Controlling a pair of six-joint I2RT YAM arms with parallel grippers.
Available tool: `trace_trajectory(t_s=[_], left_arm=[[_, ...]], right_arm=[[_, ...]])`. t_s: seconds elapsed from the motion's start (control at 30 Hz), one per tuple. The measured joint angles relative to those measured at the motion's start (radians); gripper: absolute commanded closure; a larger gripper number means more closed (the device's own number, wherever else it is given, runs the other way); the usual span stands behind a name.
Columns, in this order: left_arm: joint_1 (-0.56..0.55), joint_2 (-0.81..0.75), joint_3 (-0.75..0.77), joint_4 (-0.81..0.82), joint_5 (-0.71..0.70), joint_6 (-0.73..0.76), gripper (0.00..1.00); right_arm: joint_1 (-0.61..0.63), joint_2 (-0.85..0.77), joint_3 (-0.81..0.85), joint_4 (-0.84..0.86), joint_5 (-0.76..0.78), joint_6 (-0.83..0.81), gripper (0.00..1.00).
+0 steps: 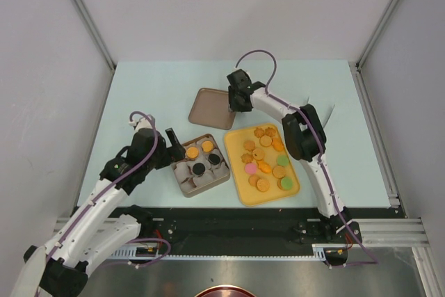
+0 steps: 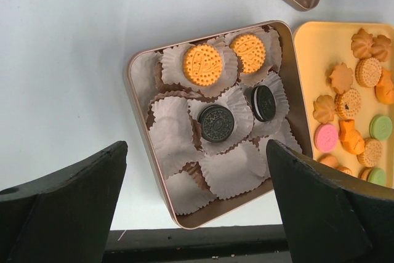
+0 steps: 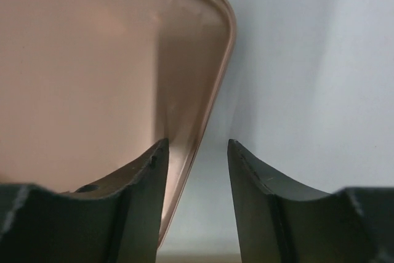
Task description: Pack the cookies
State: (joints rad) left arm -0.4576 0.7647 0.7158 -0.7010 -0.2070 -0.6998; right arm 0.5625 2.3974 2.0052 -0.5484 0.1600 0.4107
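Observation:
Two orange cookies [image 2: 203,64] and two black cookies [image 2: 216,122] sit in white paper cups inside the brown tin [image 2: 138,109]. Many more cookies [image 1: 264,161], orange, pink and green, lie on the yellow tray [image 1: 240,189] to the tin's right. My left gripper [image 2: 197,146] hovers open over the tin's left edge, holding nothing. My right gripper [image 3: 197,143] is down at the brown lid [image 3: 92,60]. Its jaws straddle the lid's right rim, one finger [image 3: 144,177] inside the lid, the other outside, with a gap still showing.
The lid [image 1: 211,107] lies behind the tin [image 1: 182,184] on the pale table. Several empty paper cups [image 2: 231,173] fill the tin's near part. Grey walls close in the table at left, right and back.

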Motion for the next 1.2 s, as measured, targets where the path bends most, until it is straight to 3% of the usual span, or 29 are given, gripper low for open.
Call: trace_trajectory(t_s=[0.3,0.57,0.83,1.2], left_arm=[[0.0,-0.002,-0.014,-0.001,0.0,-0.004,0.0],[0.0,-0.002,-0.015,0.0,0.0,-0.007,0.0],[0.0,-0.002,-0.015,0.003,0.0,-0.008,0.0],[0.0,0.004,-0.01,0.014,-0.015,-0.018,0.0]], right_arm=[[0.005,0.015,0.021,-0.024,0.051,0.003,0.72],[-0.008,0.011,0.004,-0.013,0.063,0.007,1.0],[-0.048,-0.034,-0.063,0.003,0.068,0.002,1.0],[-0.063,-0.088,-0.002,-0.08,0.093,-0.003,1.0]])
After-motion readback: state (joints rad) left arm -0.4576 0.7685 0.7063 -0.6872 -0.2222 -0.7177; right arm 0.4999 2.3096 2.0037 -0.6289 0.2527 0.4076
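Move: The lid's right rim already sits between the right gripper's half-open fingers, and the lid's middle is about 6 cm to the left of that hand, level in reach and some 1 cm below. The cookie box lies about 20 cm back and 10 cm left, the yellow cookie tray about 21 cm back and 9 cm right. From the left gripper the lid is some 27 cm ahead, 10 cm right and 13 cm down. Close the right gripper fully from half open so its fingertips pinch the lid's thin right wall, easing to the right as they shut. Draw the lid right, about 5 cm in all, turning the wrist slightly clockwise, then hold the pinch and raise the hand about 4 cm late and fairly quickly. ##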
